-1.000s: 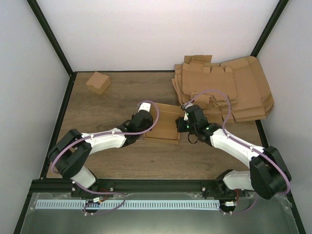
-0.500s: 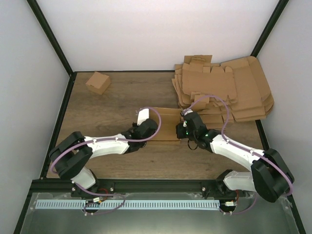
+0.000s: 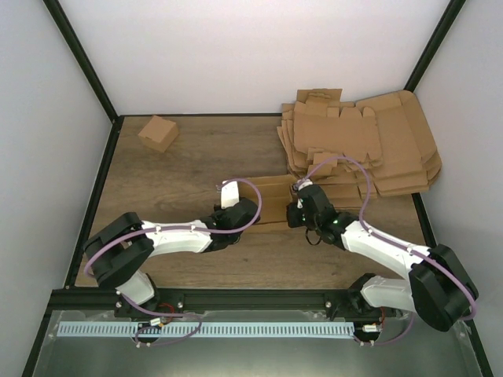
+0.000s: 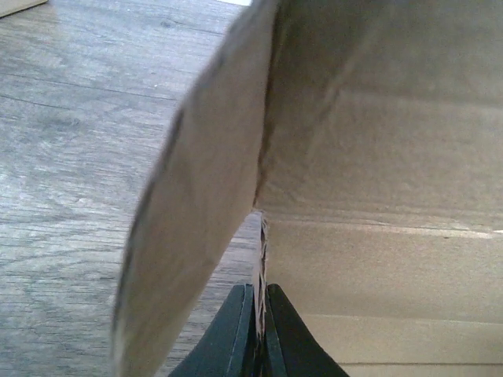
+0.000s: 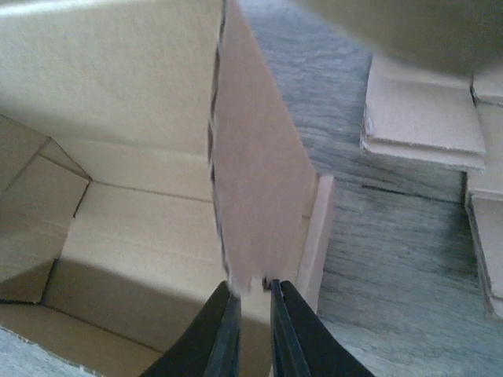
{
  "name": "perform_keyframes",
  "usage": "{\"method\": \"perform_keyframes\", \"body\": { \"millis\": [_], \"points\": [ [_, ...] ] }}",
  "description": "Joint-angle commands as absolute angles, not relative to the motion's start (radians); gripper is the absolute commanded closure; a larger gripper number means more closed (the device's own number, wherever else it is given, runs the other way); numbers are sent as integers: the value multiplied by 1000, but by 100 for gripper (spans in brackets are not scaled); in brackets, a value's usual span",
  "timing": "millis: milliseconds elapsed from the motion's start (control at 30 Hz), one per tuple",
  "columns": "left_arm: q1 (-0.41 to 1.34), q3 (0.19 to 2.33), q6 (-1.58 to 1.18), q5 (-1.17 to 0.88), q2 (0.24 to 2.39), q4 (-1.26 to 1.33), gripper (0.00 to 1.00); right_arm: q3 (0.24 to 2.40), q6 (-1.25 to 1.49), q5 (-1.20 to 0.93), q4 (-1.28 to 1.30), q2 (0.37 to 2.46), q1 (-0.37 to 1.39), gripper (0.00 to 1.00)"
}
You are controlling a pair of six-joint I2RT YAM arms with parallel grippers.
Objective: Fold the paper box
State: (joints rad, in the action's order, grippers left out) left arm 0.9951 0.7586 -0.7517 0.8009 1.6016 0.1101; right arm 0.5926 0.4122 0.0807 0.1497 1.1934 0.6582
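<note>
The paper box (image 3: 271, 199) is a brown cardboard tray with raised walls in the middle of the table, between my two grippers. My left gripper (image 3: 242, 210) is at its left side. In the left wrist view the left gripper (image 4: 260, 305) is shut on the thin edge of a box wall (image 4: 377, 157), with a side flap (image 4: 196, 236) bending away to the left. My right gripper (image 3: 292, 210) is at the box's right side. In the right wrist view the right gripper (image 5: 250, 292) is partly open around an upright wall (image 5: 259, 196), with the tray's inside (image 5: 134, 236) to the left.
A small folded brown box (image 3: 159, 132) sits at the far left of the table. A large stack of flat cardboard blanks (image 3: 361, 145) fills the far right, also showing in the right wrist view (image 5: 424, 118). White walls with black posts enclose the table.
Both grippers have drawn towards the near edge, and the box has come with them.
</note>
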Motion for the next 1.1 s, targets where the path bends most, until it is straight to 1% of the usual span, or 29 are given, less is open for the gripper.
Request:
{"method": "perform_keyframes", "body": {
  "millis": [0, 67, 233, 267, 333, 400, 567, 633, 767, 833, 900, 967, 1067],
  "points": [
    [1010, 747, -802, 789, 1622, 69, 96, 576, 404, 107, 160, 1177, 668, 87],
    [1018, 745, -800, 790, 1624, 67, 96, 572, 409, 107, 158, 1175, 669, 90],
    [1022, 753, -770, 771, 1631, 73, 96, 575, 412, 106, 157, 1181, 669, 90],
    [1023, 757, -765, 776, 1631, 67, 96, 579, 411, 108, 162, 1181, 668, 87],
    [1025, 763, -759, 787, 1629, 58, 96, 591, 410, 115, 173, 1170, 670, 75],
    [1026, 767, -752, 796, 1628, 53, 96, 600, 410, 127, 188, 1145, 670, 65],
    [1038, 787, -723, 834, 1636, 32, 96, 642, 408, 143, 245, 1108, 664, 53],
    [1043, 796, -711, 848, 1642, 24, 96, 671, 403, 133, 277, 1109, 652, 46],
    [1049, 813, -703, 856, 1651, 14, 96, 714, 380, 94, 320, 1086, 626, 38],
    [1048, 818, -703, 856, 1652, 10, 96, 721, 351, 39, 322, 1058, 602, 28],
    [1048, 819, -703, 859, 1652, 7, 96, 731, 321, -23, 328, 1039, 562, 20],
    [1048, 820, -703, 860, 1649, 2, 96, 753, 287, -77, 343, 1037, 510, 18],
    [1049, 819, -703, 859, 1649, 2, 96, 789, 247, -174, 362, 1062, 446, 18]
  ]
}}
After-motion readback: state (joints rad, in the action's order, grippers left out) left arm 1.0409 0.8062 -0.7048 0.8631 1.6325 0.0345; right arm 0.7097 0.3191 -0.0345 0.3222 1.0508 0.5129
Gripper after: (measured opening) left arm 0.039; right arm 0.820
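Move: The right fingertips are at the lower end of the back panel's right corner tab, whose middle is some 4 cm ahead and 1 cm above. The box floor's middle lies 7 cm to their left and 5 cm below; the cardboard stack centres about 15 cm ahead, 17 cm right and 6 cm lower. For the left hand, the left wall it already pinches has its middle 2 cm back and 2 cm below, and that tab is 14 cm right, 1 cm ahead. Still at the corner tab's lower end, the right fingers first bear down about 1.5 cm beside the right wall, then spread wide and come free, rising some 7.5 cm and easing right and a little forward, off the corner. The left hand keeps its pinch on the left wall, almost in place, rolling its left side up about 5 degrees. ##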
